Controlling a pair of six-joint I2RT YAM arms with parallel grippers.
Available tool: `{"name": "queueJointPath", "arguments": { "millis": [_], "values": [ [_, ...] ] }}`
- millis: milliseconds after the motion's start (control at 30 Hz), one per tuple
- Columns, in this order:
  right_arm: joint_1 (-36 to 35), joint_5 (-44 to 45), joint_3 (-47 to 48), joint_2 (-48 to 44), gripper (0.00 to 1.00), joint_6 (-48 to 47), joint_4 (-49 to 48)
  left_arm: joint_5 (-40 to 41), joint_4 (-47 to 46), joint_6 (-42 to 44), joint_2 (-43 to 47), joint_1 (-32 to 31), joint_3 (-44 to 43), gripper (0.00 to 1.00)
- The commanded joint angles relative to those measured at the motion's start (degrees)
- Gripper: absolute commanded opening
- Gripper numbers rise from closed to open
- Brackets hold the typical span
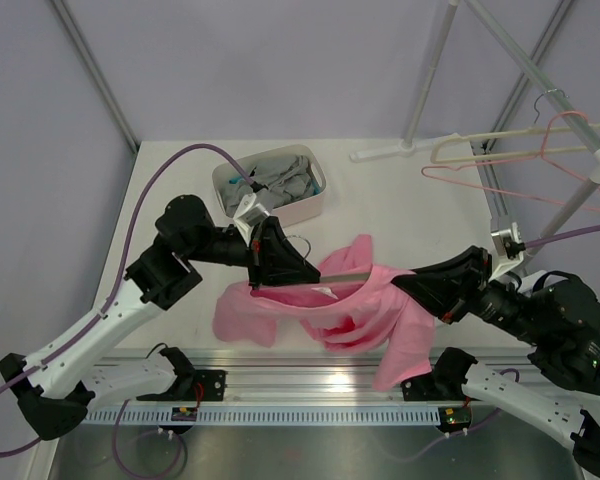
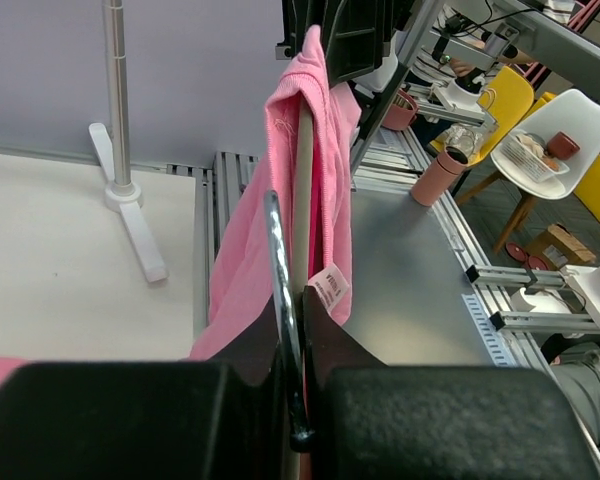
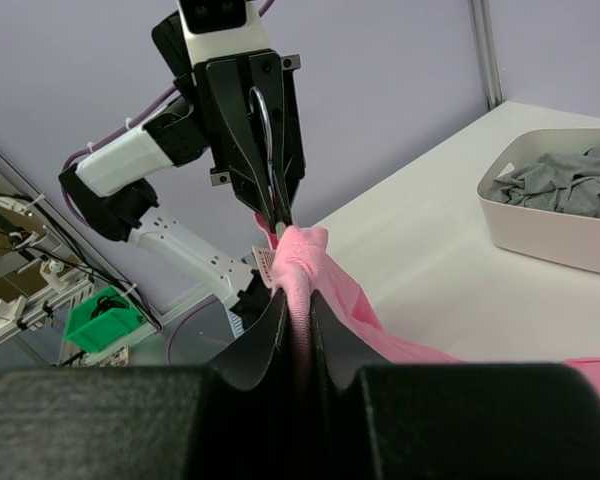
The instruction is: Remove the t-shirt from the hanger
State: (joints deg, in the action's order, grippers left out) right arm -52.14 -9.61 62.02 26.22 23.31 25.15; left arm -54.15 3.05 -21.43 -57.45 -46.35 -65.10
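The bright pink t-shirt hangs bunched over the light grey-beige hanger, which is held above the table's near edge, part of the shirt trailing onto the table. My left gripper is shut on the hanger's neck. In the left wrist view the silver hook runs between its fingers, and the t-shirt is draped along the bar. My right gripper is shut on a fold of the t-shirt. In the right wrist view that gripper pinches the pink fabric.
A white tub of grey clothes stands behind the left gripper; it also shows in the right wrist view. A rack at the right holds a cream hanger and a pink wire hanger. A rack foot lies at the back. A metal rail runs along the front.
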Motion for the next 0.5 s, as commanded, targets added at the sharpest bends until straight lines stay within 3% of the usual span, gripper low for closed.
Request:
{"name": "queueJointPath", "arguments": {
  "millis": [0, 33, 67, 167, 333, 467],
  "values": [
    [-0.2, 6.9, -0.1, 2.3, 0.20, -2.4, 1.7, 1.2, -3.2, 0.5, 2.1, -0.4, -1.0, 0.00],
    [-0.1, 7.1, -0.1, 2.5, 0.29, -2.8, 2.1, 1.8, -1.5, 0.8, 2.5, -0.3, -1.1, 0.00],
    [-0.1, 7.0, 0.1, 3.0, 0.52, -3.6, 2.5, 2.2, -0.3, 1.2, 3.3, -0.3, -1.4, 0.00],
    [-0.1, 7.2, 0.4, 3.1, 0.73, -4.8, 4.5, 4.9, 4.7, 3.1, 4.9, -0.3, -1.9, 0.00],
    [-0.1, 5.3, -0.6, 2.9, 0.85, -6.1, 7.2, 10.8, 10.7, 3.9, 8.2, -0.3, -1.6, 0.00],
    [-0.2, 4.6, -2.2, 2.3, 0.83, -6.3, 7.3, 14.7, 12.9, 3.9, 11.0, -0.3, -0.9, 0.00]
  ]
}}
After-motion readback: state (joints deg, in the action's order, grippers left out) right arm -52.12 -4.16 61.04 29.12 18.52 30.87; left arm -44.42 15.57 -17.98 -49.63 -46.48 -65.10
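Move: The t-shirt's shoulder, folded over the hanger's right end, is still between the right fingers. It lies about 13 cm to the left hand's right, level in reach and height. The t-shirt's main bunch hangs between the hands, some 8 cm left of the right hand, level in reach and about 9 cm below it. The hook stands roughly 3 cm ahead of the left fingers and 2 cm above them, level sideways. The right fingers let go of the shirt-covered hanger end, opening wide as that hand sinks about 4 cm and goes forward nearly 3 cm beside the pink cloth, rolling slightly left side down. The left fingers keep their pinch on the hanger by its hook and carry it some 3 cm left, away from the right hand, turning about 10 degrees counter-clockwise. ##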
